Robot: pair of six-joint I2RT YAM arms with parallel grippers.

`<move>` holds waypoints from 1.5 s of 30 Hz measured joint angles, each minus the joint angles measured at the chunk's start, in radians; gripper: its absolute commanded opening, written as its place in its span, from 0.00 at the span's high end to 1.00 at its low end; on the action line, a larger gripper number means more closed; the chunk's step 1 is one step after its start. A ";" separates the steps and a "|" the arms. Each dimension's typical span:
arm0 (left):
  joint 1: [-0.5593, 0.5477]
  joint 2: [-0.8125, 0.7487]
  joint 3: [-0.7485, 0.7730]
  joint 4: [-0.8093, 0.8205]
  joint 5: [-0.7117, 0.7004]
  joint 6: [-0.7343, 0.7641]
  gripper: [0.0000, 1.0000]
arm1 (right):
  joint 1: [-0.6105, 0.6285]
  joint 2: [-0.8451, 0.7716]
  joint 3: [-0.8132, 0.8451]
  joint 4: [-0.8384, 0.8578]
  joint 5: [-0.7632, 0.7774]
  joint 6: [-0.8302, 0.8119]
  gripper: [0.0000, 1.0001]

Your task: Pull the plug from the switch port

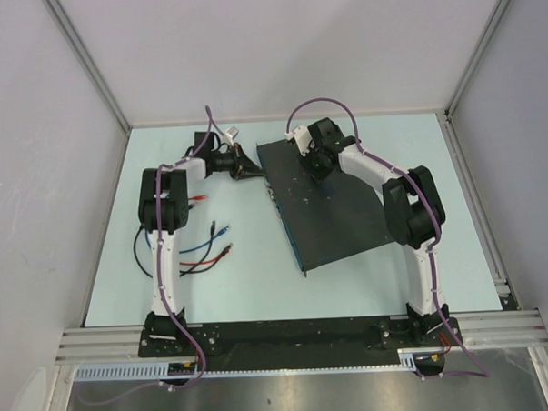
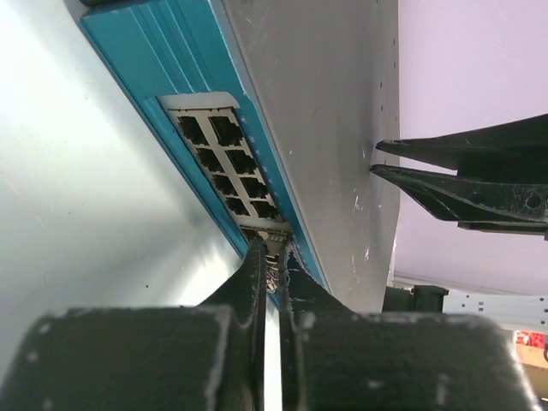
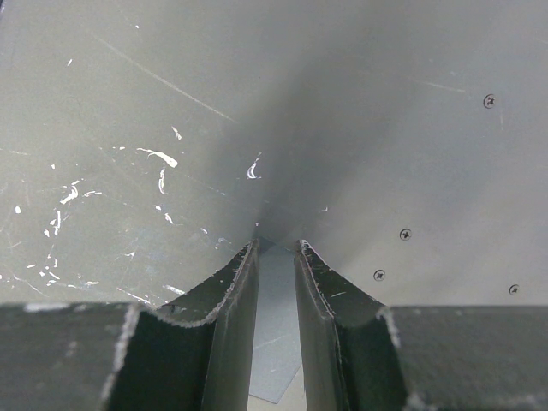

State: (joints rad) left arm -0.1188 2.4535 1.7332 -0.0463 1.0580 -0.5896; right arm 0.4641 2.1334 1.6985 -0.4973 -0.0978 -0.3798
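Observation:
The switch (image 1: 333, 203) is a flat black box lying at an angle in the middle of the table. In the left wrist view its blue edge (image 2: 145, 51) carries a double row of empty sockets (image 2: 227, 158). At the near end of that row sits the plug (image 2: 272, 276), clear with coloured wires showing. My left gripper (image 2: 272, 248) is shut on it, right against the port. My right gripper (image 3: 276, 244) stands on the scuffed top of the switch (image 3: 360, 128), tips touching it, jaws slightly apart with nothing between them.
Loose red, blue and black cables (image 1: 207, 245) lie on the table to the left of the switch, beside my left arm. A small pale mount (image 1: 232, 132) sits on my left wrist. Walls close the table in at the back and both sides.

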 measured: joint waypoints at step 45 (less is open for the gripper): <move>0.395 -0.585 -0.521 -0.459 -0.576 0.372 0.48 | 0.003 0.008 0.016 -0.017 -0.010 0.005 0.71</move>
State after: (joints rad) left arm 0.2764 1.8687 1.2125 -0.5056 0.4820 -0.2173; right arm 0.4671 2.1410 1.7149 -0.5144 -0.1078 -0.3748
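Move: The left hand already pinches the silver plug at the switch port, right at its fingertips. The bare table spot it goes to lies about 22 cm left, 11 cm back and 3 cm lower. By that spot, the red plug is some 21 cm left and 7 cm back of this hand, the black plug 24 cm left and 9 cm back. From the idle right hand, the silver plug lies roughly 18 cm left, 1 cm ahead and 3 cm lower. The left hand draws the plug about 24 cm left and 11 cm back, arches over, then opens beside the cables. ##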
